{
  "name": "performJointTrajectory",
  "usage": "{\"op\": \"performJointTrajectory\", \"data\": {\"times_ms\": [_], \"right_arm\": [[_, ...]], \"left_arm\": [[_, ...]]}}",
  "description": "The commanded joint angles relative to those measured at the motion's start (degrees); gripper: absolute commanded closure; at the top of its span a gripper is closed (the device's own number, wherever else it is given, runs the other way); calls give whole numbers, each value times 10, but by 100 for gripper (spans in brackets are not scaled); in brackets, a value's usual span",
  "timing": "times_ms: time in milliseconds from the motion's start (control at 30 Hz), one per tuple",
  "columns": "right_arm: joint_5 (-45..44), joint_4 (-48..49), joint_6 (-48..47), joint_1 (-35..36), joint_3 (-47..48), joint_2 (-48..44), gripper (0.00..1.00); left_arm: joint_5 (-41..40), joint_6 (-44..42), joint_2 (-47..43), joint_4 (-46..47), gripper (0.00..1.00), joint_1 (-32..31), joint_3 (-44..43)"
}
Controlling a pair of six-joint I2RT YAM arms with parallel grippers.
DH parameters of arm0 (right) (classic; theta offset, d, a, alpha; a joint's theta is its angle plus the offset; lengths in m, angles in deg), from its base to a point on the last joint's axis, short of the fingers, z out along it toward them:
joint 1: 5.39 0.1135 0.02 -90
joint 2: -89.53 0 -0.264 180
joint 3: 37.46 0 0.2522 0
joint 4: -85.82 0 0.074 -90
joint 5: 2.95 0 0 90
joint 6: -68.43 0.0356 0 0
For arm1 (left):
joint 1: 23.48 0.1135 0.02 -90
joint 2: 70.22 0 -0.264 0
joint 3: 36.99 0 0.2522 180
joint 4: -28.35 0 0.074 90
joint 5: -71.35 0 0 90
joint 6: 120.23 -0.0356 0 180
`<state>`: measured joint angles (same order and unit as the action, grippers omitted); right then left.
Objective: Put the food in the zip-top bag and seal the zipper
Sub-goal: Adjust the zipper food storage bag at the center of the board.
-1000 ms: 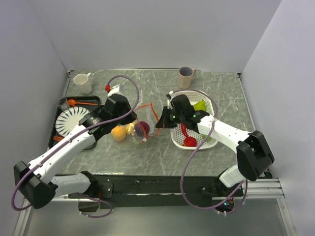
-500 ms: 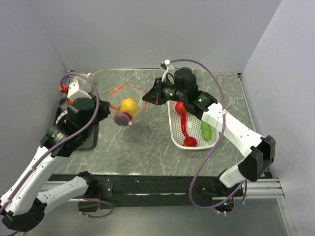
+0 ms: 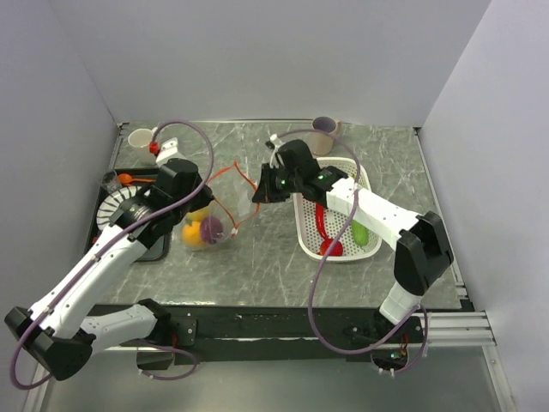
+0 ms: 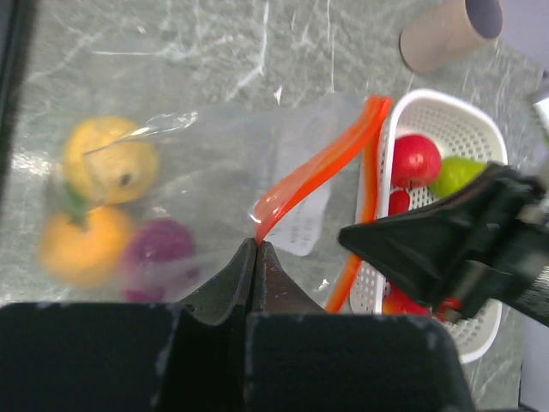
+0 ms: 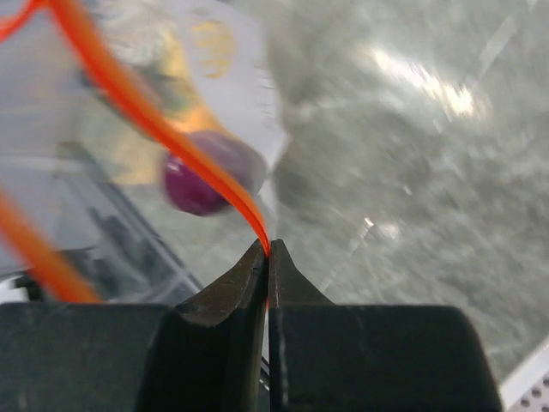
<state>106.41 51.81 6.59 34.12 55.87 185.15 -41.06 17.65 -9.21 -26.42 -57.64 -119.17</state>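
The clear zip-top bag (image 3: 221, 209) hangs between my two grippers, a little left of the table's middle. Its orange-red zipper (image 3: 226, 171) arches between them. Food sits at the bag's bottom: a purple piece (image 3: 211, 227), a yellow one (image 4: 111, 159) and an orange one (image 4: 81, 245). My left gripper (image 4: 257, 243) is shut on one end of the zipper strip (image 4: 322, 167). My right gripper (image 5: 268, 249) is shut on the strip's other end (image 5: 171, 137); it also shows from above (image 3: 256, 190). More food lies in the basket: red (image 3: 330, 248) and green (image 3: 360, 232) pieces.
A white perforated basket (image 3: 371, 187) stands right of the bag. A beige cup (image 3: 324, 134) is at the back, a white mug (image 3: 141, 138) at the back left. A black tray with a white plate (image 3: 118, 211) and an orange spoon (image 3: 129, 178) lies at the left.
Both grippers raised the bag off the table toward the back and left, then brought it partway down. The food has slid to the bag's bottom.
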Motion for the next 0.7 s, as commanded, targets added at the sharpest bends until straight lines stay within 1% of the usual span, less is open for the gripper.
{"op": "performJointTrajectory", "data": {"times_ms": [0,67,167,200,233,333,367,467,500,567,600,667], "right_arm": [[-30,4,19,3,-42,-10,88],[-34,9,23,3,-52,-13,84],[-48,5,24,2,-62,-17,72],[-57,2,25,1,-66,-19,64],[-62,3,26,1,-70,-23,58],[-82,1,31,-1,-79,-44,46],[-89,-1,33,-1,-82,-59,44],[-134,-3,40,-6,-95,-100,29],[-149,-6,42,-7,-102,-112,22],[-189,-8,43,-15,-114,-151,18],[-193,-7,43,-20,-131,-164,14],[-193,13,41,-44,-159,-206,11]], "left_arm": [[59,-23,25,38,99,2,-15],[69,-25,39,40,99,2,-13],[78,-26,55,45,99,2,-1],[81,-25,57,46,99,2,1],[84,-24,60,50,99,2,5],[91,-17,58,63,99,2,22],[93,-16,58,66,99,2,29],[104,-13,54,78,99,2,41],[108,-13,53,81,99,2,43],[112,-13,51,85,99,2,45],[112,-13,50,84,99,2,45],[113,-13,46,87,99,2,49]]}}
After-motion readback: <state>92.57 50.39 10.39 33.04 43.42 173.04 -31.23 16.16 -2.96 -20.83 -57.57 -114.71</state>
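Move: Both hands still pinch the orange zipper rim. From the left hand, the board's centre lies about 15 cm right, 4 cm ahead and 17 cm below; the purple onion in the bag is some 5 cm left, 1 cm back, the orange 9 cm left, 2 cm back, both 14 cm below. From the right hand, the white basket is roughly 25 cm right, 3 cm ahead and 8 cm below, the onion 14 cm left and 3 cm back. Left lowers the pinched rim 5 cm and rightward; right sinks, opens wide to release, then draws right, rising. ##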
